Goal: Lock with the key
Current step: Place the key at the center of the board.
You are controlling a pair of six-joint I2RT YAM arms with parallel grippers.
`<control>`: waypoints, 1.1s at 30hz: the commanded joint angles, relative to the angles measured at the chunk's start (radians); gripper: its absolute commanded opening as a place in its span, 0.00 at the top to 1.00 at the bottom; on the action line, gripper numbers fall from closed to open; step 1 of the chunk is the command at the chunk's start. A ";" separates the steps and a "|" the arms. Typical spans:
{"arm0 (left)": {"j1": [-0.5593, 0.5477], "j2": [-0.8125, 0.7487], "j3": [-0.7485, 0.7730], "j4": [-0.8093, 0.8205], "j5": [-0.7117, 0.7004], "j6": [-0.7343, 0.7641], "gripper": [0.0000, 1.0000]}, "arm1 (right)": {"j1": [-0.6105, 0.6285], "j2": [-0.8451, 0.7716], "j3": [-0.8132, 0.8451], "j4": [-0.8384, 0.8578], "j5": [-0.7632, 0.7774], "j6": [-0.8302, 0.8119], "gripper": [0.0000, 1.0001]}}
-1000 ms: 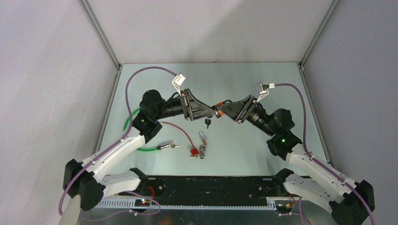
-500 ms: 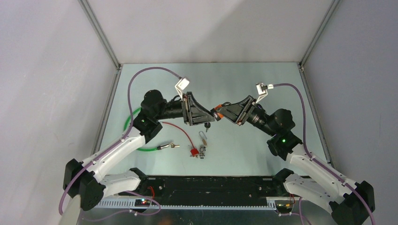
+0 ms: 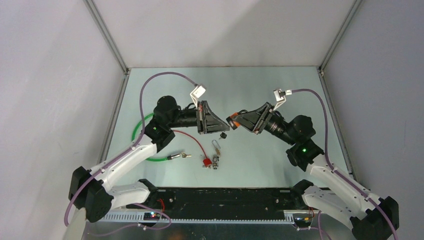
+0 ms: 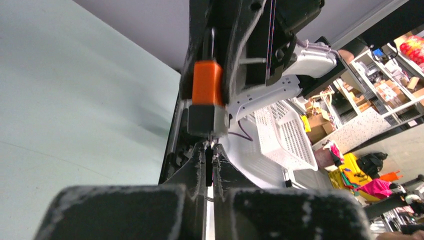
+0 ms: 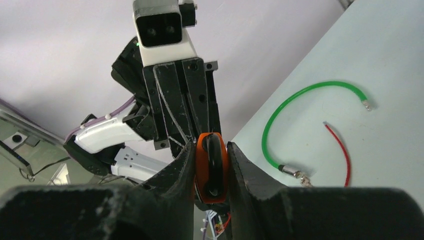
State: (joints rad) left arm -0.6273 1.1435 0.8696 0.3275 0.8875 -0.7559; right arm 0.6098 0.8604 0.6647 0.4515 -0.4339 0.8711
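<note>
An orange padlock (image 5: 201,156) with a dark base (image 4: 205,119) is held off the table, and my right gripper (image 5: 210,167) is shut on its body. In the top view the padlock (image 3: 231,120) sits at the tip of the right gripper (image 3: 235,122), facing my left gripper (image 3: 224,131). In the left wrist view the left gripper (image 4: 210,159) is shut on the black head of the key (image 4: 208,167). The key's thin blade reaches up to the padlock's underside. How deep it sits is hidden.
On the table below lie a green cable loop (image 3: 141,145) with a brass end (image 3: 182,156), a thin red wire (image 3: 194,140), a silver ring (image 3: 216,146) and a small red-tagged metal piece (image 3: 209,161). The black rail (image 3: 220,196) lines the near edge.
The left gripper's jaws have closed on the key head. Both gripper tips and the padlock have drifted slightly toward the near side.
</note>
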 commanded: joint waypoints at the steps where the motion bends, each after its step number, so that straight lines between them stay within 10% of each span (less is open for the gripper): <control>1: 0.005 -0.015 0.015 -0.033 0.003 0.051 1.00 | -0.092 -0.096 0.058 0.022 0.100 -0.014 1.00; 17: 0.040 0.144 0.089 -0.138 -0.304 0.065 1.00 | -0.261 -0.039 0.036 -0.109 0.153 -0.033 1.00; 27: 0.109 0.545 0.344 -0.200 -0.712 0.151 1.00 | -0.313 0.442 0.083 0.055 0.091 -0.045 1.00; 33: 0.156 0.786 0.525 -0.208 -0.700 0.118 1.00 | -0.303 0.797 0.245 0.118 0.016 -0.061 1.00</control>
State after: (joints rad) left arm -0.5011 1.8488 1.3006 0.1146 0.2386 -0.6460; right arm 0.2985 1.5459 0.7849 0.4110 -0.3538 0.8291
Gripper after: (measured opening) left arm 0.018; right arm 0.282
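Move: The left gripper holds the key at the padlock in the right gripper, whose body is about 3 cm to its right, 2 cm farther out and 2 cm higher. The board's centre is roughly 24 cm ahead of the left hand, 30 cm below. Under its start, the red lock lies 6 cm left and level, and the brass padlock 3 cm left and 7 cm ahead. From the right hand, the centre is about 21 cm ahead, 3 cm left and 33 cm below. Keep both grips and draw the right gripper about 7 cm to the right, so the padlock slides off the key while the left gripper barely sinks. Then sweep the left gripper fast, some 26 cm forward and down towards the board's centre, swinging its fingers counter-clockwise and tipping them downward. Take the padlock forward and down alongside, the right fingers tipping down too. ##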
